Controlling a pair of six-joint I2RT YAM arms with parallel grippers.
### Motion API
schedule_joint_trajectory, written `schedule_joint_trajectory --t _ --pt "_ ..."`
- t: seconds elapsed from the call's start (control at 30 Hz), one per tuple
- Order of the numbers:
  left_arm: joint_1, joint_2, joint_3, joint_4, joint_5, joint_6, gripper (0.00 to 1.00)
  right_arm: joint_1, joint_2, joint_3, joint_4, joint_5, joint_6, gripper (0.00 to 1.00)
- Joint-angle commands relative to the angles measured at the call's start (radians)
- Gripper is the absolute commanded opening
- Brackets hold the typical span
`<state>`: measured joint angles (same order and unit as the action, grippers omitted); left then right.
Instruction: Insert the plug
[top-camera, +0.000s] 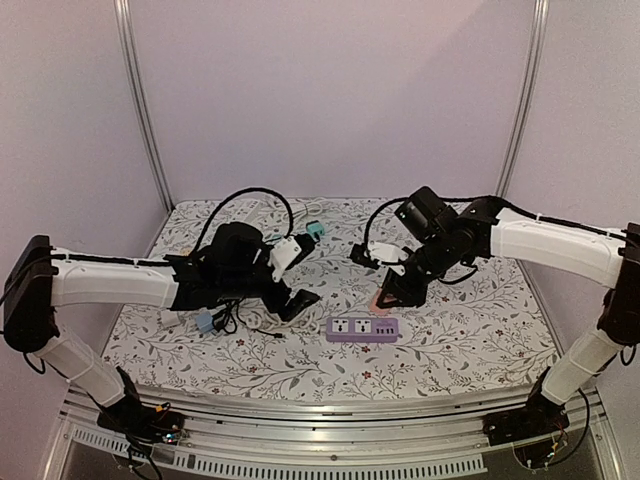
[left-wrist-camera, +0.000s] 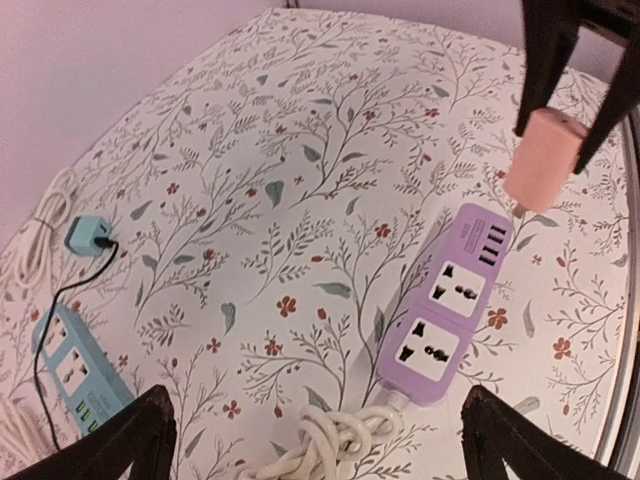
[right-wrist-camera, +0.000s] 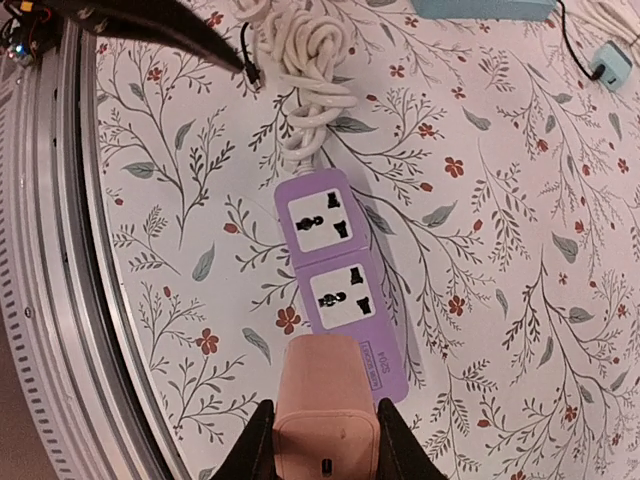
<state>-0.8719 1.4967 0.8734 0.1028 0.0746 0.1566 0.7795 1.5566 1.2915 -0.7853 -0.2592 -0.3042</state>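
A purple power strip (top-camera: 363, 328) lies on the floral cloth; it also shows in the left wrist view (left-wrist-camera: 445, 305) and the right wrist view (right-wrist-camera: 335, 275). My right gripper (top-camera: 392, 294) is shut on a pink plug adapter (right-wrist-camera: 325, 415), holding it just above the strip's USB end; the plug also shows in the left wrist view (left-wrist-camera: 543, 160) and the top view (top-camera: 385, 300). My left gripper (top-camera: 292, 275) is open and empty, left of the strip near its coiled white cord (left-wrist-camera: 335, 435).
A light blue power strip (left-wrist-camera: 75, 375) and a small teal plug (left-wrist-camera: 88, 235) with black cable lie at the left. The metal table edge (right-wrist-camera: 45, 250) runs along the near side. Black cables loop at the left (top-camera: 250, 200).
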Motion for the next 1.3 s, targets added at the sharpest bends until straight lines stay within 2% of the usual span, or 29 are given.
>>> schedule_joint_trajectory --t 0.0,0.1,0.5,0.83,1.27 --pt "0.058 -0.025 -0.033 -0.081 -0.241 -0.119 0.99 0.068 0.073 0.005 0.027 0.051 -0.295 0.00" --pt "0.080 -0.040 -0.052 -0.091 -0.307 -0.127 1.00 0.075 0.137 0.037 0.020 0.054 -0.343 0.00" --pt "0.101 -0.033 -0.055 -0.075 -0.307 -0.113 0.99 0.119 0.327 0.162 -0.004 0.141 -0.448 0.00" --pt "0.106 -0.030 -0.053 -0.084 -0.312 -0.106 1.00 0.119 0.350 0.176 -0.040 0.219 -0.454 0.00" --pt "0.106 -0.023 -0.051 -0.093 -0.325 -0.097 0.99 0.119 0.355 0.194 -0.060 0.179 -0.439 0.00"
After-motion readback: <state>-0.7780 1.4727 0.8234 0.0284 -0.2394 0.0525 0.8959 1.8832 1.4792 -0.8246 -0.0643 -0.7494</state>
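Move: The purple power strip's socket next to its USB end lies some 14 cm below the right hand, which holds the pink plug, and about 4 cm to its left, roughly level fore and aft. The other socket is about 5 cm farther left again; the USB end is about 1 cm right of the hand. The strip's white cord bundle is about 21 cm to the hand's left and 2 cm ahead. From the left hand the near-USB socket is about 13 cm right and 3 cm back. The pink plug, still pinched in the right gripper, is lowered about 7 cm and carried some 4 cm left towards the socket beside the USB end, while the wrist turns about 25 degrees counter-clockwise and brings the fingers closer to vertical. The empty left hand swings about 8 cm left and 5 cm forward, away from the strip, then waits with fingers open. ##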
